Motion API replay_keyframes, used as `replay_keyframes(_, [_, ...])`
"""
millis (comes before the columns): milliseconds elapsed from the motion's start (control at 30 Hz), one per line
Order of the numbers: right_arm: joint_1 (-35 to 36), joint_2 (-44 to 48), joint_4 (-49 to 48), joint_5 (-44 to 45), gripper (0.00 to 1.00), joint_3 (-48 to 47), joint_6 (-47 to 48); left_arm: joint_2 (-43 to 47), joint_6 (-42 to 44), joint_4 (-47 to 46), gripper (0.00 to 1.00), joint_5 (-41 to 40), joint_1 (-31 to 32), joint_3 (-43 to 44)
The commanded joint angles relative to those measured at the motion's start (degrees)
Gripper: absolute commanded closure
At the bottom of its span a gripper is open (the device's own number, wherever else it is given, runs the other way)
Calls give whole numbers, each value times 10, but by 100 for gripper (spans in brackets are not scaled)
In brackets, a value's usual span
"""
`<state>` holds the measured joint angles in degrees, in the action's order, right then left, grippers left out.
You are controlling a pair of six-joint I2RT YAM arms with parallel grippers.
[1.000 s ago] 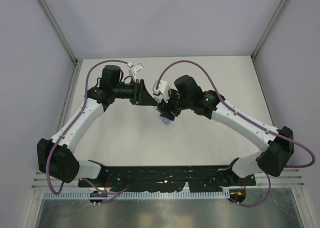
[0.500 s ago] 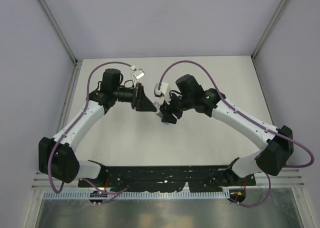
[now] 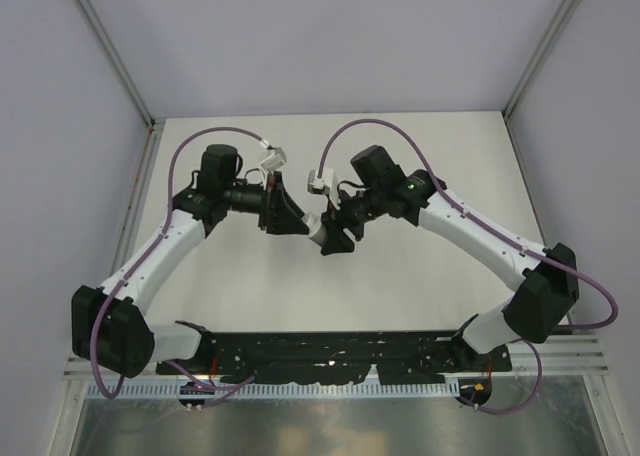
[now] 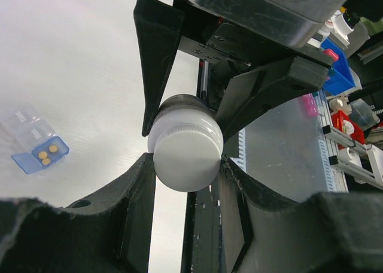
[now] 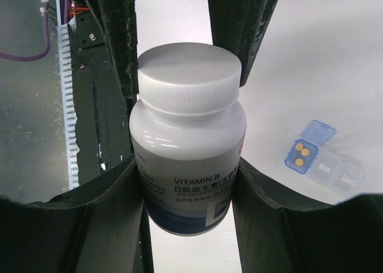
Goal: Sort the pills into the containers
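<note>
A white-and-blue vitamin bottle [image 5: 188, 153] with a white cap [image 5: 188, 75] hangs above the table. My right gripper [image 5: 188, 171] is shut on its body. My left gripper [image 4: 185, 165] is shut on the cap [image 4: 187, 156], its fingers [image 5: 119, 39] flanking the cap in the right wrist view. From above, both grippers meet at the bottle [image 3: 316, 226] mid-table. A clear pill box [image 5: 338, 174] lies on the table, its blue compartment [image 4: 42, 155] open with three yellow pills [image 5: 301, 150] inside.
A black mounting frame [image 3: 330, 351] and a cable rail run along the near edge. Blue and red storage bins [image 4: 341, 75] stand beyond the table edge. Purple cables loop over both arms. Enclosure walls bound the table on three sides.
Both wrists have swung and shifted slightly toward the near side, staying together at the bottle. The left gripper now sits about as high and as close to the right one as before.
</note>
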<state>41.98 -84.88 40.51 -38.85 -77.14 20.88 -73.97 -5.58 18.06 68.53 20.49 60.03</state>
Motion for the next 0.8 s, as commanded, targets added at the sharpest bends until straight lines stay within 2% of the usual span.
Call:
replay_keyframes(0, [-2,-10,-19,-83,94,-34,17,20,55,9,78,37,5,3])
replay_keyframes(300, [-6,-26,11,-137,94,-43,40,17,174,121,73,46,8,42])
replay_keyframes(433, [-6,-24,9,-118,94,-42,43,13,162,123,57,34,8,47])
replay_keyframes(500, [-6,-20,4,-106,94,-36,40,13,125,97,43,14,6,43])
replay_keyframes(600, [-6,-12,-7,-94,94,-29,35,16,74,57,30,0,5,34])
replay_keyframes(767, [-6,-1,-21,-69,94,-13,29,34,5,-6,13,-19,5,17])
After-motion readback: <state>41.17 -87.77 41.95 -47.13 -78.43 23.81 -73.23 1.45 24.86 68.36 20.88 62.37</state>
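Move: My left fingers are already shut on the white cap, which sits right at my left hand; from my right hand, which grips the vitamin bottle, the cap is about 3 cm to the left and 4 cm up, level fore and aft. The open pill case lies on the table some 13 cm ahead of my left hand, 10 cm to its right and 24 cm below. I finish a twist on the cap: both my hands draw back about 1.5 cm together, the left wrist turning the cap clockwise as seen looking onto its top, while the right tips the bottle some 5 degrees the opposite way. Then my left fingers spread to nearly full opening and let go of the cap as that hand eases forward about 1 cm; my right keeps its grip on the bottle. ##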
